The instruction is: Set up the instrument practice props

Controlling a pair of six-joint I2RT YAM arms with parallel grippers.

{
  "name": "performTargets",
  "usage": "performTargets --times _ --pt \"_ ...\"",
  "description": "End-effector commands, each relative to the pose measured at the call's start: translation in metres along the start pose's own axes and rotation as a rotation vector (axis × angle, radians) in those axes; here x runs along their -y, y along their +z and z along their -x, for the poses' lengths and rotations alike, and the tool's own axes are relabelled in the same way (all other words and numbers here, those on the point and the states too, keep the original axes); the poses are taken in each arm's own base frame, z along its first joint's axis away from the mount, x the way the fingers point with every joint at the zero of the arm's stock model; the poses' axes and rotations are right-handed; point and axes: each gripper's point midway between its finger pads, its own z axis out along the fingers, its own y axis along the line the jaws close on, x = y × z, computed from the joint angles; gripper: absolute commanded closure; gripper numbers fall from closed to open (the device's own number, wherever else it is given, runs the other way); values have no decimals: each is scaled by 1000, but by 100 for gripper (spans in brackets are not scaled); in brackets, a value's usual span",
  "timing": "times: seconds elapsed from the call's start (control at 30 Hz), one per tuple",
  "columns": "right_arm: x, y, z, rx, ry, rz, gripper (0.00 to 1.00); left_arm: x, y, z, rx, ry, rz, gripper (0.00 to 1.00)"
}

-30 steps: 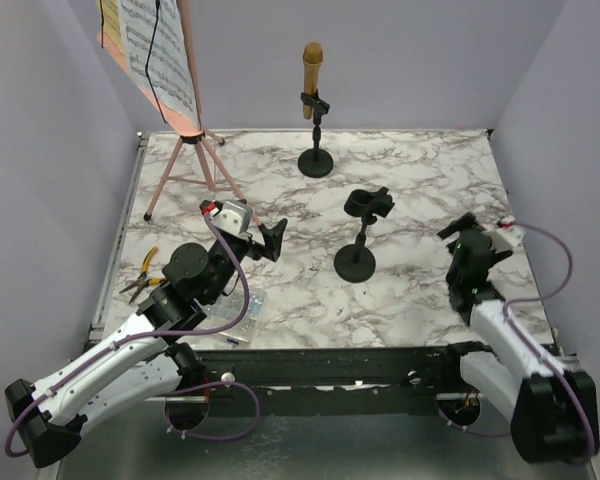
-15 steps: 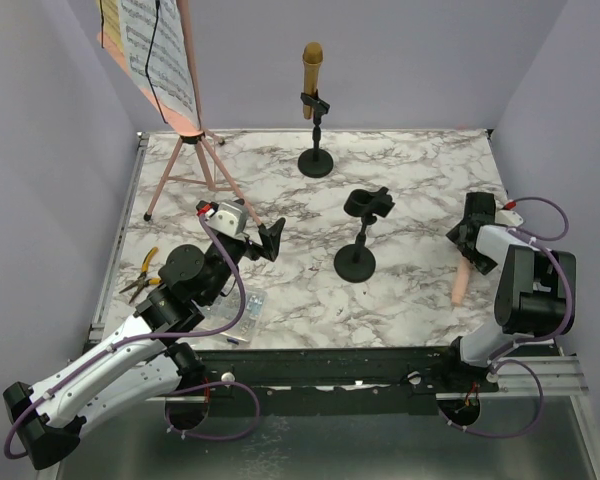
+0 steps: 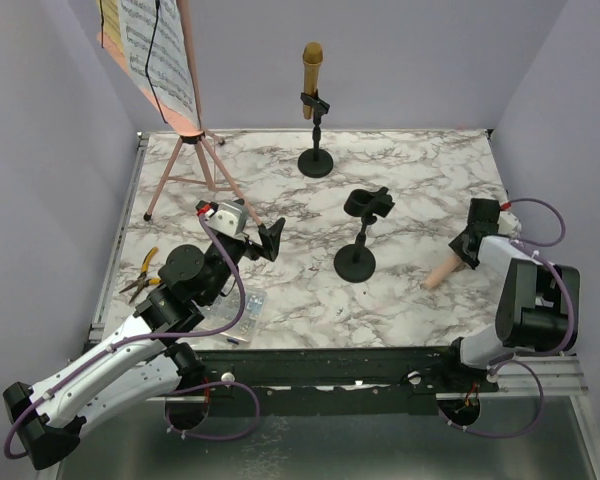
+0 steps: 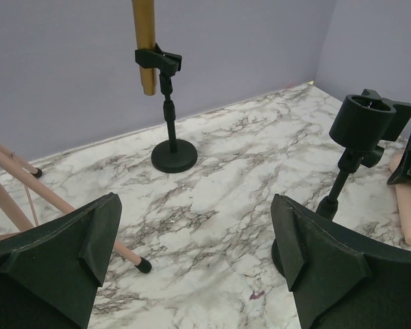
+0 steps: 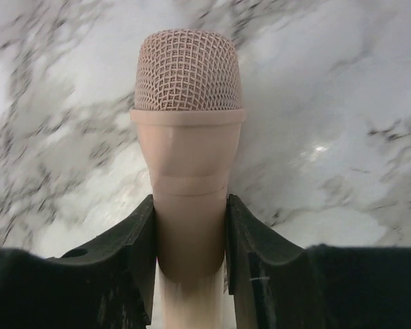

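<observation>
The pink music rack (image 3: 185, 150) stands at the far left with sheet-music pages (image 3: 155, 50) on it. The gold microphone (image 3: 312, 70) sits clipped upright in the far black holder (image 3: 316, 160); both also show in the left wrist view (image 4: 144, 41). The second holder (image 3: 363, 225) stands with nothing in its clip mid-table, and shows in the left wrist view (image 4: 359, 123). My right gripper (image 3: 467, 247) is shut on the pink microphone (image 3: 438, 272), right of that holder; in the right wrist view the fingers clamp its body (image 5: 188, 137) just below the mesh head. My left gripper (image 3: 270, 240) is open and holds nothing.
Yellow-handled pliers (image 3: 140, 275) and a clear plastic box (image 3: 242, 305) lie near the left arm at the front left. A tripod leg (image 4: 55, 202) reaches toward the left gripper. Purple walls close in the table on three sides.
The right arm has straightened up and out to the right edge. The pink microphone in its grip has swung from pointing at the front edge to pointing left. The left arm is still.
</observation>
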Motion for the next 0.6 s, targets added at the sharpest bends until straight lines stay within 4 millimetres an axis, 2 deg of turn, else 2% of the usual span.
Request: performTargets --times 0.0,0.03,0.07,0.1,0.13,0.17,0.2,0.27,0.33,0.37,0.4,0.43,0.5,0.57 --pt "-50 -31 10 38 -110 346 89 -1 -2 7 26 -21 2 1" --pt "-62 -46 18 67 -134 435 99 -1 -2 8 26 -20 3 1" --pt "-77 -65 16 64 -178 562 99 -1 -3 8 27 -20 3 1" --pt "-95 -92 28 132 -206 705 99 -1 -2 7 25 -19 7 1" --pt "-111 -123 33 188 -244 864 99 -2 -3 7 27 -20 9 1" --pt "-118 -154 39 266 -275 988 99 -2 -2 7 26 -20 9 1" --pt "-126 -193 48 371 -308 1128 99 -2 -2 6 22 -19 10 1" --pt "-128 -263 57 593 -382 1363 100 -1 -1 6 23 -18 8 1" --pt "-120 -322 55 805 -457 1553 85 0 -1 6 21 -20 2 1" --pt "-116 -342 54 872 -477 1613 81 1 -1 6 20 -23 -1 1" --pt "-113 -361 57 943 -492 1663 81 1 -1 5 19 -23 -4 1" --pt "-112 -377 58 988 -524 1709 83 1 -1 5 19 -24 -3 1" --pt "-109 -405 58 1052 -572 1804 99 1 -1 6 21 -25 -4 1" --pt "-99 -434 58 1169 -574 1906 99 1 -2 8 24 -26 -4 1"
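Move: The empty middle stand's holder is about 27 cm to the left of the right hand, practically level with it fore and aft (some 2 cm back) and roughly 22 cm higher; this hand already grips the pink microphone down at the table. Beyond the holder, the gold microphone's stand rises about 27 cm ahead of the right hand and 37 cm to its left. From the idle left hand, the empty holder lies about 24 cm right, 6 cm ahead and 10 cm lower. Keep the right fingers shut on the pink microphone's body and sweep it quickly up off the table, rising about 33 cm while carrying it some 18 cm left towards the empty stand's holder. On the way swing the wrist up and counter-clockwise, so that the fingers go from pointing steeply down to forward-left and slightly up, and the microphone stands head up. ##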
